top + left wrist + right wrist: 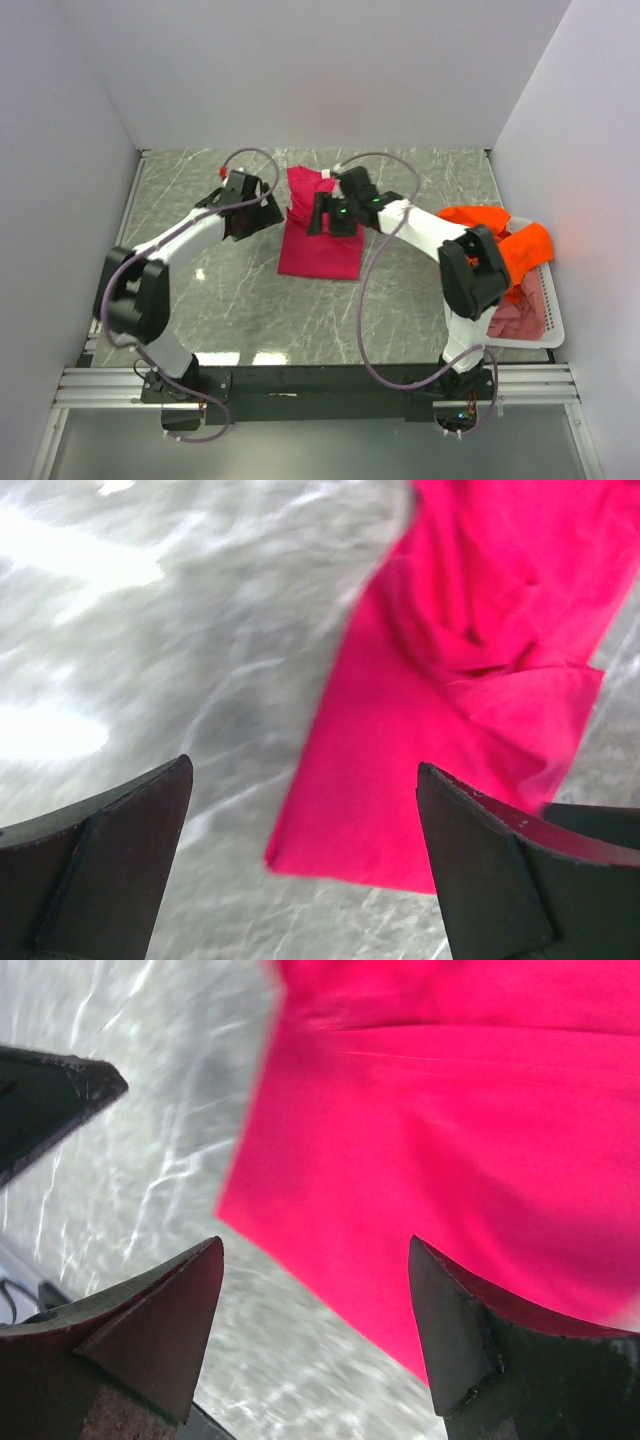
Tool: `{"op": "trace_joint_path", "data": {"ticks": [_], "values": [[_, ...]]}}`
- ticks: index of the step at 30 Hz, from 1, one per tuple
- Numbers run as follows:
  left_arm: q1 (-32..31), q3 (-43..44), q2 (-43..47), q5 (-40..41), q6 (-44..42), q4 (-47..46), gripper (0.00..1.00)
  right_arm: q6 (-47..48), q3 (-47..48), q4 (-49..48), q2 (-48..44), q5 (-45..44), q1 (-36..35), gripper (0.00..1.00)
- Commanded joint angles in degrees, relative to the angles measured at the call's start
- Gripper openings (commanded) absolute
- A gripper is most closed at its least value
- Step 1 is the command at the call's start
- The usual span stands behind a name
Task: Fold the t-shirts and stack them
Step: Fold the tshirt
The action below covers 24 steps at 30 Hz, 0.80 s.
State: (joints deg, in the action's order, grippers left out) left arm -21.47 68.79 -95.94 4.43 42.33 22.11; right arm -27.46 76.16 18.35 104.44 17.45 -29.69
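A crimson-magenta t-shirt [318,250] lies on the table as a long folded strip, its upper end rumpled. My left gripper [272,211] is open and empty at the shirt's left edge. In the left wrist view the gripper [303,765] hangs above a corner of the shirt [480,680]. My right gripper [332,221] is open and empty over the shirt's upper middle. In the right wrist view the gripper [315,1241] is above the shirt's [450,1110] edge. An orange t-shirt [500,240] drapes over the basket. A pink-red one [510,320] lies inside it. No teal shirt shows.
A white plastic basket [556,322] stands at the table's right edge, beside the right arm's base. The table is grey marble [230,290], with white walls on three sides. A finger of the left gripper [50,1100] shows in the right wrist view.
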Motion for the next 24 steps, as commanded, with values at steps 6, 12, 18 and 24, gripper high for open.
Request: {"op": "trace_joint_path", "data": {"ticks": [6, 12, 18, 24], "values": [[-0.1, -17.3, 16.5, 7.7, 12.5, 1.7, 1.00, -2.0, 14.2, -1.2, 13.3, -0.3, -4.5, 0.81], [-0.2, -20.4, 20.9, 8.5, 12.4, 2.9, 1.00, -3.3, 24.0, -1.7, 20.3, -13.0, -3.5, 0.81], [-0.1, -21.4, 21.4, 5.6, 10.9, 0.8, 1.00, -3.0, 31.7, -2.9, 24.3, -11.0, -0.5, 0.81], [-0.2, -21.7, 18.7, 0.3, 8.9, -4.0, 0.99, -1.5, 31.0, -0.2, 20.2, -10.9, 0.9, 0.82]]}}
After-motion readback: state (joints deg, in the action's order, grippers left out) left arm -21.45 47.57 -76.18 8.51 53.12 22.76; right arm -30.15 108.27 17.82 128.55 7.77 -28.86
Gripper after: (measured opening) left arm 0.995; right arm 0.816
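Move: The right hand hangs open above the folded pink t-shirt. The shirt's far left shoulder lies about 14 cm ahead of it, some 6 cm to its left and roughly 7 cm below. The white collar label is 14 cm straight ahead, and the left cuff of the folded-over part about 4 cm ahead and 10 cm left. From the left hand, open beside the shirt, that shoulder is some 13 cm ahead and 10 cm to the right. Towards the shirt's far left shoulder, the open right hand first swings about 6 cm left while sinking, then runs some 14 cm forward, bottoming about 5 cm lower before climbing back to its starting height and turning clockwise. The left hand, also open, draws roughly 9 cm back and 5 cm left, away from the shirt, turning slightly counter-clockwise, then stays nearly still. ##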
